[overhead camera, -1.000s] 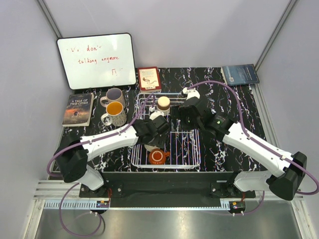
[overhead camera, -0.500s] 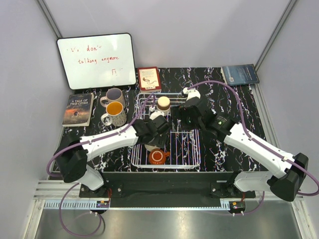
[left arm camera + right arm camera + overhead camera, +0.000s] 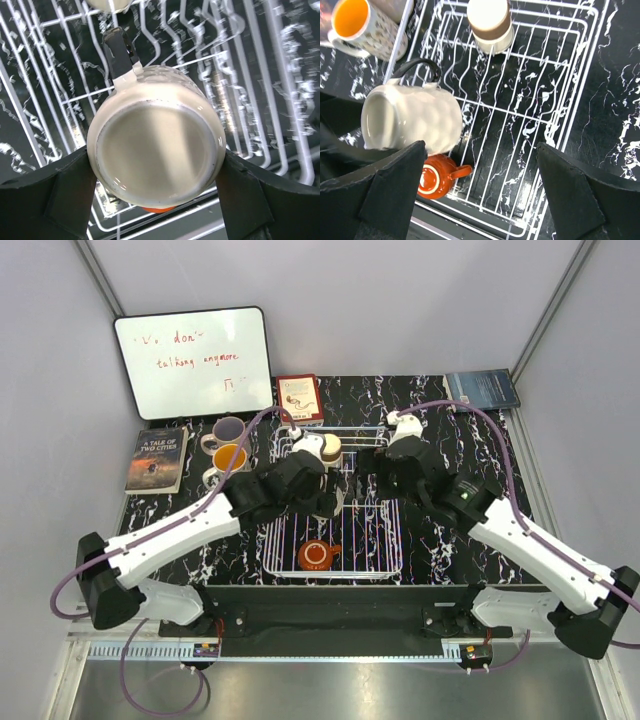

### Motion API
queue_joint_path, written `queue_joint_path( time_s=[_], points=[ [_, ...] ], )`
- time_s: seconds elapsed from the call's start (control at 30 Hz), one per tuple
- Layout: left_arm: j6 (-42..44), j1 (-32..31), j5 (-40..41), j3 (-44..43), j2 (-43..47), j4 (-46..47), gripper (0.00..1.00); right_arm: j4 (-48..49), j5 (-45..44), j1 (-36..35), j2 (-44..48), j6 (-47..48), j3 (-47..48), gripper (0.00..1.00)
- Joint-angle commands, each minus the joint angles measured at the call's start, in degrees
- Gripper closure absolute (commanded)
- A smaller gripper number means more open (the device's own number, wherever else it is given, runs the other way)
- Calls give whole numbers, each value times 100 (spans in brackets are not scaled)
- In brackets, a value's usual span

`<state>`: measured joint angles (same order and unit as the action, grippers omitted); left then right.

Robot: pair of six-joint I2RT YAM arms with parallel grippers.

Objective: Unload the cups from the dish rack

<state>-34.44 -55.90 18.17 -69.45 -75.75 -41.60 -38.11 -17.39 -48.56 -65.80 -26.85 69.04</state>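
Observation:
My left gripper (image 3: 155, 175) is shut on a cream cup (image 3: 156, 145) with a dark handle, its fingers (image 3: 60, 195) pressing both sides of the base. The cup hangs on its side above the white wire dish rack (image 3: 385, 552). The right wrist view shows this cup (image 3: 412, 122) too. Inside the rack sit a squat orange-red cup (image 3: 317, 556) at the front and a cream cup with a brown rim (image 3: 330, 448) at the back. My right gripper (image 3: 482, 170) hovers open and empty over the rack's right half. A speckled cup (image 3: 228, 465) and a pale pink cup (image 3: 229, 430) stand on the table, left of the rack.
A whiteboard (image 3: 192, 362) leans at the back left, with a book (image 3: 157, 458) lying below it. A small red book (image 3: 299, 398) lies behind the rack. A blue book (image 3: 482, 390) lies at the back right corner.
My left gripper has risen from the rack's front with the cream cup and swung toward the back. The right gripper has drifted a little back and right, still open.

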Motion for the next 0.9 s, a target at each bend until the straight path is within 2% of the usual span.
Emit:
queue_joint_path(
  time_s=[0.0, 0.13, 0.33, 0.47, 0.6, 0.73, 0.87],
  points=[
    [86, 26, -489, -236, 429, 776, 100, 58, -336, 162, 409, -285, 31, 0],
    [-98, 263, -1104, 71, 736, 1224, 100, 110, -55, 364, 664, -522, 31, 0],
    [-766, 904, -2581, 1424, 1824, 3426, 100, 268, 710, 742, 832, -909, -101, 0],
    [-1336, 1326, -3214, 2100, 2194, 4324, 100, 680, 1149, 891, 1086, -1164, -390, 0],
    [-1943, 1704, -3978, 2585, 2354, 5354, 100, 1015, 1676, 953, 1210, -1279, -636, 0],
    [-2531, 1811, -4471, 2998, 2301, 6644, 100, 1401, 2046, 962, 1333, -1428, -812, 0],
    [-2849, 1854, -4927, 3236, 2117, 7463, 100, 1789, 2318, 962, 1605, -1534, -997, 0]
  ],
)
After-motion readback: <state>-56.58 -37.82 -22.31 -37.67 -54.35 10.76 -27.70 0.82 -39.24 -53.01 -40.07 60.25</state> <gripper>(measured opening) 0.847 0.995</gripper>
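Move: The left hand already holds the cream cup, with the right hand's open, empty fingers about 9 cm to its right, 3 cm ahead and 6 cm above. From the left hand, the two-tone cup stands roughly 18 cm ahead and 3 cm right, the orange-lined cup 14 cm ahead and 24 cm left, and the red-brown cup 9 cm back and 1 cm left, all some 12 cm lower. For the right hand, the cream cup is about 9 cm left, 3 cm back and 6 cm below. The left hand keeps its grip on the cream cup and lifts it about 7 cm farther above the rack, rolling its right side up some 55 degrees so that the fingers swing from pointing down to pointing across at the right gripper, with the cup's mouth leading. The right hand, fingers staying wide open, first rises about 4 cm while drawing off some 3 cm to the right, then comes back left and slightly towards its base, rolling its left side up about 25 degrees to face the cup without yet taking it. ##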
